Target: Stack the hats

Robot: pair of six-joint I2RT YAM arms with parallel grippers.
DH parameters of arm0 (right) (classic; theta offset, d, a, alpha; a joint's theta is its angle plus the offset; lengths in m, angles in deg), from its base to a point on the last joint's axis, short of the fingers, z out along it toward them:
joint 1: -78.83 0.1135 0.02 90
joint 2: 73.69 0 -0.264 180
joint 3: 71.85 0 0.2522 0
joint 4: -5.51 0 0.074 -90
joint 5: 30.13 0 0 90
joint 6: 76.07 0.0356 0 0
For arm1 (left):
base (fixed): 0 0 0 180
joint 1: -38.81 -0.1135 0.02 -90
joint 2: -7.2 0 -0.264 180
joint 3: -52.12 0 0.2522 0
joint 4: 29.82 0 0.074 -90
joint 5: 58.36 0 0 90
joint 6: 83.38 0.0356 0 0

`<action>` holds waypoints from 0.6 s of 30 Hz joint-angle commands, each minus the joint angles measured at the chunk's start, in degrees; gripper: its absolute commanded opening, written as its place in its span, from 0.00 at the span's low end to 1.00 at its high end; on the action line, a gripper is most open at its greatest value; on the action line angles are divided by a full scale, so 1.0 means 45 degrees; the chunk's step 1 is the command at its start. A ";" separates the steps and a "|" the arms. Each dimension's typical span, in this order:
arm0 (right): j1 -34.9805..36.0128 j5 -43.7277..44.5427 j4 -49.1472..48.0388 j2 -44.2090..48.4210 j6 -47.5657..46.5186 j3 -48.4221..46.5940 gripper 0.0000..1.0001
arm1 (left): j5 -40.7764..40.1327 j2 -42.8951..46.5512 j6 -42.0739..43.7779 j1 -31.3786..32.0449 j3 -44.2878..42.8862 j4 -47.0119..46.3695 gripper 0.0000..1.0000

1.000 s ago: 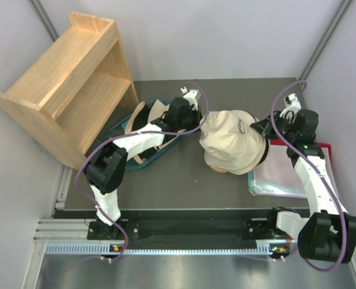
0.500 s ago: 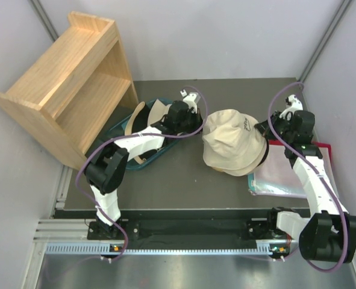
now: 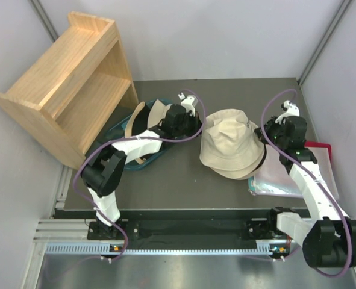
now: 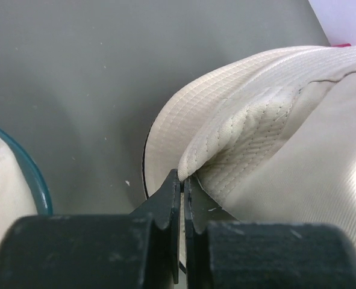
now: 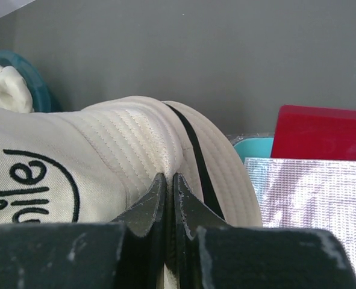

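Note:
A cream bucket hat [image 3: 229, 147] with a black logo hangs stretched between my two grippers over the middle of the table. My left gripper [image 3: 200, 127] is shut on its left brim; in the left wrist view the gripper [image 4: 182, 178] pinches the brim edge of the hat [image 4: 274, 132]. My right gripper [image 3: 264, 136] is shut on its right side; in the right wrist view it [image 5: 168, 178] pinches a fold of the hat [image 5: 75, 150]. A second brim with black lining [image 3: 251, 171] shows underneath. More cream hats [image 3: 155, 114] lie in the teal tub [image 3: 120, 127]. The wooden stand is hidden.
A wooden shelf unit [image 3: 69, 84] lies tilted at the back left. A clear pouch [image 3: 286, 177] with a red item [image 3: 323, 150] lies at the right. The tub rim shows in the left wrist view [image 4: 30, 174].
The held hat has come down and spread wider, covering the brown stand that showed below it before. Both grippers kept their hold; the right one moved down slightly.

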 commanded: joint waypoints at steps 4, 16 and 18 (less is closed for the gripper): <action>-0.0197 0.1268 0.1818 0.0612 -0.0227 -0.0348 0.39 | -0.1365 0.2229 0.1014 -0.0266 -0.0306 0.1244 0.56; -0.2245 0.2031 0.3733 0.1373 -0.0578 -0.2243 0.99 | -0.4411 0.6017 0.1309 -0.2062 0.1251 0.4291 0.99; -0.2462 0.2031 0.3753 0.1627 -0.0578 -0.2224 1.00 | -0.4667 0.6469 0.1154 -0.2375 0.1760 0.4762 0.99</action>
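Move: Both my hands pinch opposite edges of the top hat's brim. The middle of the hat stack on its stand is about 12 cm right of my left hand and 7 cm back, at nearly brim height. From my right hand it is about 12 cm left and 5 cm back. The blue bin sits some 23 cm left of my left hand, 4 cm back and 12 cm below. The plastic folder is roughly 15 cm right of my right hand, 15 cm back and 14 cm down. I open both grippers wide and let go of the brim. My left hand lifts away from the hats, then sweeps left towards the bin, about 14 cm left and 11 up, swinging some 20 degrees counter-clockwise. My right hand backs off about 7 cm to the right and slightly back, dipping a little before rising, and turns about 15 degrees clockwise. ##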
